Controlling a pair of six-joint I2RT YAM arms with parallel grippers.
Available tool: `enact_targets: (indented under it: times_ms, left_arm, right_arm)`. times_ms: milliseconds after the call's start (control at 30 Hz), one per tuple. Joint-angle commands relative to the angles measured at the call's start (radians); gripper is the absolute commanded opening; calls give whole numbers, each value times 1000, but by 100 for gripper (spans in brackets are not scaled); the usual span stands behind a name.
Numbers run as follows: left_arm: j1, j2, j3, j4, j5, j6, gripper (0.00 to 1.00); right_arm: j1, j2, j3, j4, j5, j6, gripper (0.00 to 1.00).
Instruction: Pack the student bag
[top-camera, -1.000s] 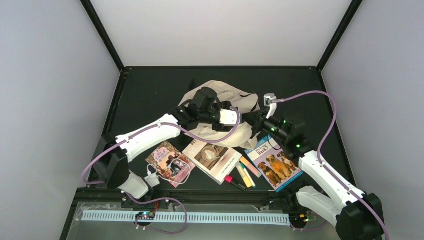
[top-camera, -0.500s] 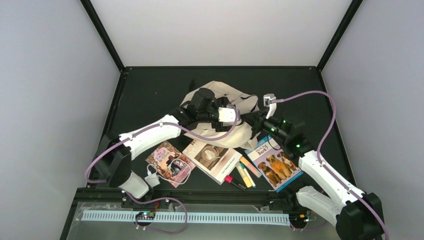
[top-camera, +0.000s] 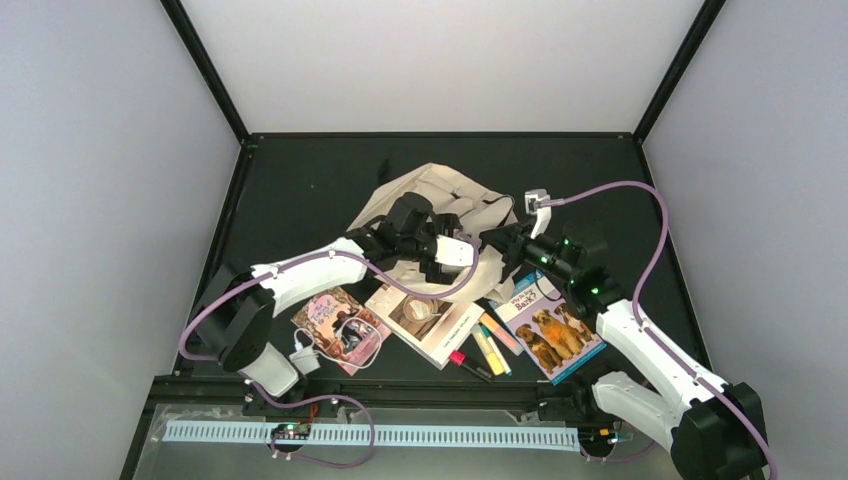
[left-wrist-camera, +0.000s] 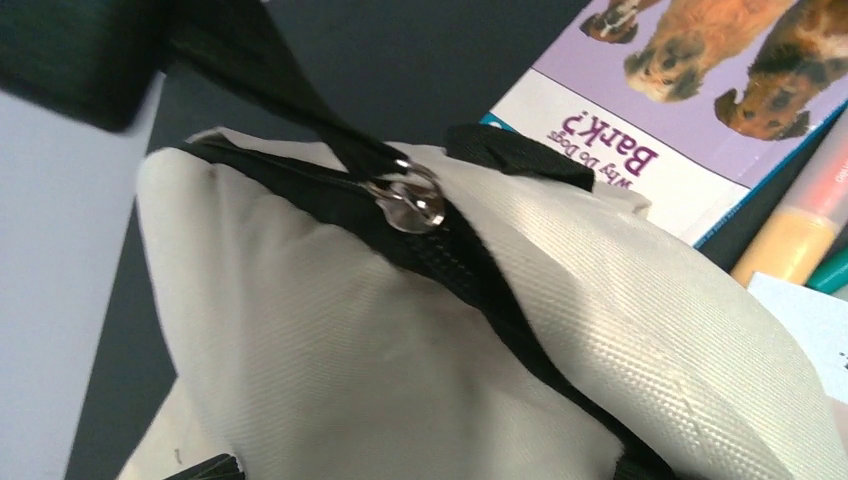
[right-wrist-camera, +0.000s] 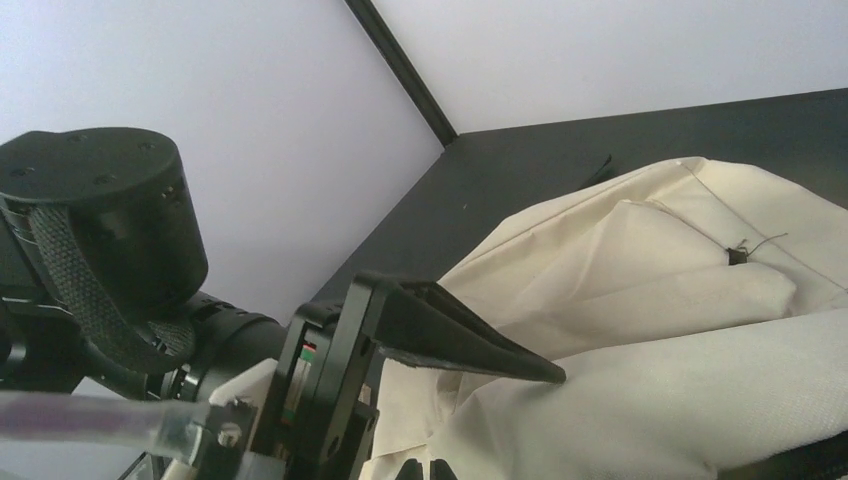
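Note:
The student bag (top-camera: 440, 195) is cream fabric, lying crumpled in the middle of the table. Its dark zipper and silver slider (left-wrist-camera: 405, 200) fill the left wrist view. My left gripper (top-camera: 478, 255) hovers over the bag's near right part, open. Only its finger ends (left-wrist-camera: 210, 466) show, at the frame's lower corners, with bag fabric between them. My right gripper (top-camera: 497, 240) meets it from the right, and its tips (right-wrist-camera: 500, 470) are pressed together. A taut black pull strap (left-wrist-camera: 290, 95) runs from the slider up to it.
A dog book (top-camera: 548, 325) lies right of the bag. Along the near side lie a coffee-cover book (top-camera: 425, 315) and a pink book (top-camera: 335, 320) with a white charger and cable (top-camera: 305, 355) on it. Highlighters (top-camera: 490, 345) and a red pen (top-camera: 462, 362) lie between the books.
My left gripper has opened and drawn slightly nearer. The bag's fabric has dropped and spread out toward the back left. The right gripper has stayed shut in place.

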Motion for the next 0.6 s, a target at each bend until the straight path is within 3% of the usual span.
enact_targets:
  times_ms: [0, 33, 100, 167, 200, 567]
  left_arm:
    - [-10, 29, -26, -4, 57, 45, 96]
    - [-10, 32, -21, 3, 53, 27, 88]
    - [-10, 36, -2, 14, 41, 4, 62]
    - [-10, 32, 14, 27, 16, -1, 18]
    - [-10, 28, 19, 44, -2, -4, 3]
    - [4, -99, 50, -165, -93, 147, 2]
  right_arm:
    - [6, -17, 28, 20, 20, -17, 1]
    - [5, -16, 28, 17, 21, -20, 1]
    - [2, -14, 27, 13, 21, -18, 1]
    - [-6, -15, 24, 11, 22, -18, 1]
    - [-10, -17, 20, 7, 32, -23, 1]
    - [-166, 27, -9, -11, 118, -66, 1]
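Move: The cream bag's upper cloth, beside the zipper, lies between my left hand's open fingers, about 1 cm right of and 2 cm below their midpoint; the coffee book is some 15 cm back, 6 cm left and 16 cm down. My right hand already holds the zipper strap. From it the bag's right corner lies about 5 cm forward, 5 cm right and 10 cm down, the dog book roughly 17 cm back, 15 cm right and 25 cm down. I dip my left hand about 1.5 cm into the bag cloth, shut its wide-open fingers to pinch a fold beside the zipper, then lift about 2 cm, easing slightly left. Only after that pinch does my right hand, still gripping the strap, pull away rightward and forward some 4.5 cm towards the bag's right corner, sinking 1 cm and turning a little clockwise. ##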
